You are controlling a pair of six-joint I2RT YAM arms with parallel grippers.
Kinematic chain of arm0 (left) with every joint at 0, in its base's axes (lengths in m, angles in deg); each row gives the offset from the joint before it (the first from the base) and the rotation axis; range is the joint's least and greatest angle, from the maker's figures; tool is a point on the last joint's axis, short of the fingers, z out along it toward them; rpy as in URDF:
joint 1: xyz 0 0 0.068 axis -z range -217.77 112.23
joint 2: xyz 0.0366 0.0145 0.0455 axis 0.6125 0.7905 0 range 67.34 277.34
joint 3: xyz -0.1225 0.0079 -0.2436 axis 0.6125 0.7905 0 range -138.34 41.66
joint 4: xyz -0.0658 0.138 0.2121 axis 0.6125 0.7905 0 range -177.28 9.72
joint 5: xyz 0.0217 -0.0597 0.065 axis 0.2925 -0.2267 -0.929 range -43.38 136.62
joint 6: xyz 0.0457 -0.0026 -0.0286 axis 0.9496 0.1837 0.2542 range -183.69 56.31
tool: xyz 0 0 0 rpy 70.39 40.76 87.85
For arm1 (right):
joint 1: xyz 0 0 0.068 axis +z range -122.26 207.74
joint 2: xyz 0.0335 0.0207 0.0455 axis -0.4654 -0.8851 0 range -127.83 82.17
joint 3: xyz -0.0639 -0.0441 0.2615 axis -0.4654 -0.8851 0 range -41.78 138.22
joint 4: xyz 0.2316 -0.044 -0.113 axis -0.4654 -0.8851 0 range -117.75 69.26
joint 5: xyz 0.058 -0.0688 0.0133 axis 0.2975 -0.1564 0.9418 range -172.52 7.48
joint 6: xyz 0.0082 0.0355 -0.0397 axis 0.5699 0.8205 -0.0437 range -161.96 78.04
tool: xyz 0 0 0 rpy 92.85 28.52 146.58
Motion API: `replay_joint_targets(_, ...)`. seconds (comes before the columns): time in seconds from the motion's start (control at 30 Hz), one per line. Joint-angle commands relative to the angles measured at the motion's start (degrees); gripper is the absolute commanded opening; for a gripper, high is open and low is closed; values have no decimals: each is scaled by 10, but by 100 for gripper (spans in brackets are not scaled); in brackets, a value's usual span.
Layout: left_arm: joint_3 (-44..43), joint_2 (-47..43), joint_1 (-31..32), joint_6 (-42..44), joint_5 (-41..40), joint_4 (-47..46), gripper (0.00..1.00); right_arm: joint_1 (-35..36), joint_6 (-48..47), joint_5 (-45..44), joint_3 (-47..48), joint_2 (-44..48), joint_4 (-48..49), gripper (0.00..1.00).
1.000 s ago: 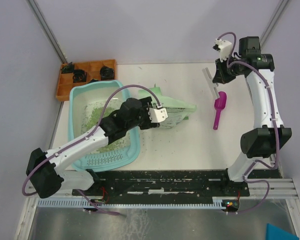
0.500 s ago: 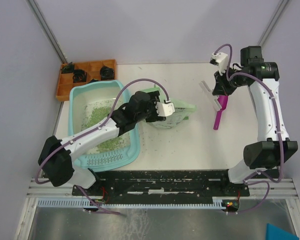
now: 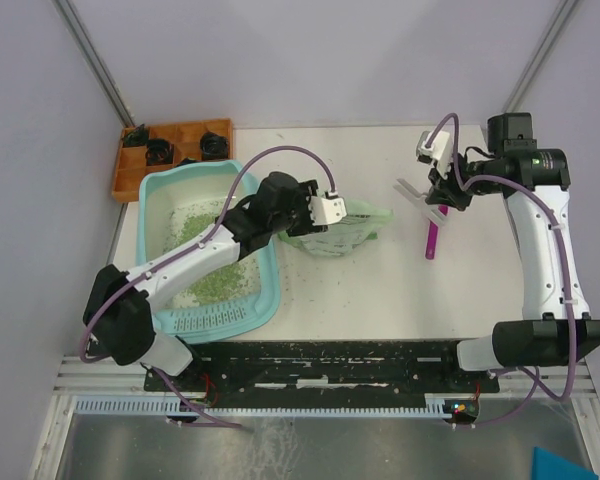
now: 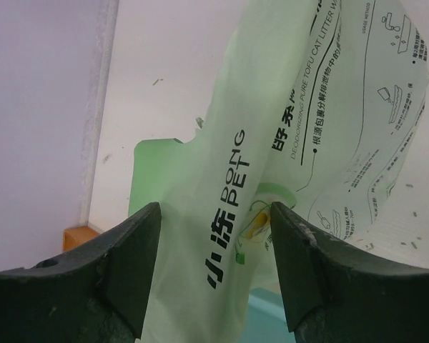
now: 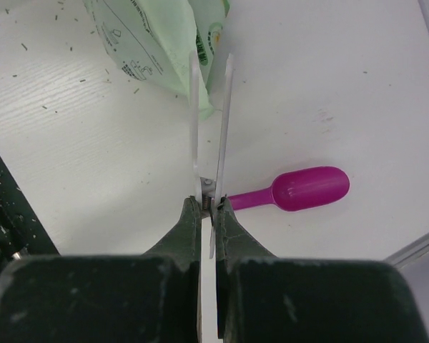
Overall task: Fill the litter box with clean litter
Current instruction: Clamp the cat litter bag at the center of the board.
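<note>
The light-teal litter box point(image 3: 158, 188) lies at the left, with green clean litter point(image 3: 212, 286) spread over its floor. The pale green printed bag point(image 3: 348, 230) lies just right of the box. My left gripper point(image 3: 316, 227) reaches over the box's right rim. In the left wrist view this gripper point(image 4: 214, 214) is open, with a fold of the bag point(image 4: 272, 143) standing between its fingers. A bit of the litter box point(image 4: 268, 316) shows below. My right gripper point(image 3: 438, 195) point(image 5: 213, 204) is shut on a white two-bladed clip point(image 5: 194, 107) above the magenta scoop point(image 5: 311, 188).
An orange compartment tray point(image 3: 175, 135) with dark parts stands at the back left corner. The scoop point(image 3: 431, 240) lies on the white table at the right. Loose granules dot the table around the bag point(image 5: 150, 36). The black rail runs along the near edge.
My left gripper has moved slightly toward the back over the bag and its jaws have narrowed around the fold. My right arm has carried the clip toward the near edge, over the scoop's handle.
</note>
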Motion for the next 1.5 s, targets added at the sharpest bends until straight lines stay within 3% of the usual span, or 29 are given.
replay_joint_targets(0.0,-32,11,-6,15,37,29,67,0,-76,24,-10,-8,16,2)
replay_joint_targets(0.1,-37,15,-7,9,56,50,57,0,-100,26,-7,-19,20,2)
replay_joint_targets(0.23,-60,32,-8,-6,76,90,30,0,-140,44,0,-32,12,2)
replay_joint_targets(0.3,-92,45,-9,-17,86,122,7,1,-173,54,3,-39,-5,2)
replay_joint_targets(0.33,-108,51,-10,-24,93,139,3,2,-190,56,3,-43,-12,2)
replay_joint_targets(0.57,-204,90,-21,-66,129,241,3,18,-313,47,0,-50,-53,2)
replay_joint_targets(0.77,-262,118,-28,-119,137,305,3,62,-355,-26,-35,-41,-37,2)
replay_joint_targets(0.9,-288,128,-29,-149,151,339,3,95,-346,-73,-60,-46,3,2)
replay_joint_targets(1.17,-283,120,-29,-187,172,341,3,127,-241,-149,-45,-94,104,2)
replay_joint_targets(1.47,-269,117,-30,-205,181,328,3,163,-232,-189,-14,-116,73,2)
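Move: The bag's upper fold already runs between the left gripper's open fingers; the cat litter bag's middle lies about 5 cm to its right, 2 cm back and 11 cm below, and the litter box's middle some 27 cm left, 7 cm back and 18 cm down. From the right gripper, still holding the white clip, the bag's middle is roughly 17 cm left, 4 cm ahead and 20 cm below; the scoop lies some 8 cm right, 4 cm ahead and 25 cm down. Close the left gripper on the bag's fold and pinch it, sinking about 2 cm, then ease back about 2 cm while tipping the fingers some 30 degrees further down. Meanwhile keep the clip gripped and lower the right gripper nearly 10 cm, turning it counter-clockwise and rolling its left side down, then swing forward and left towards the bag's right end. ##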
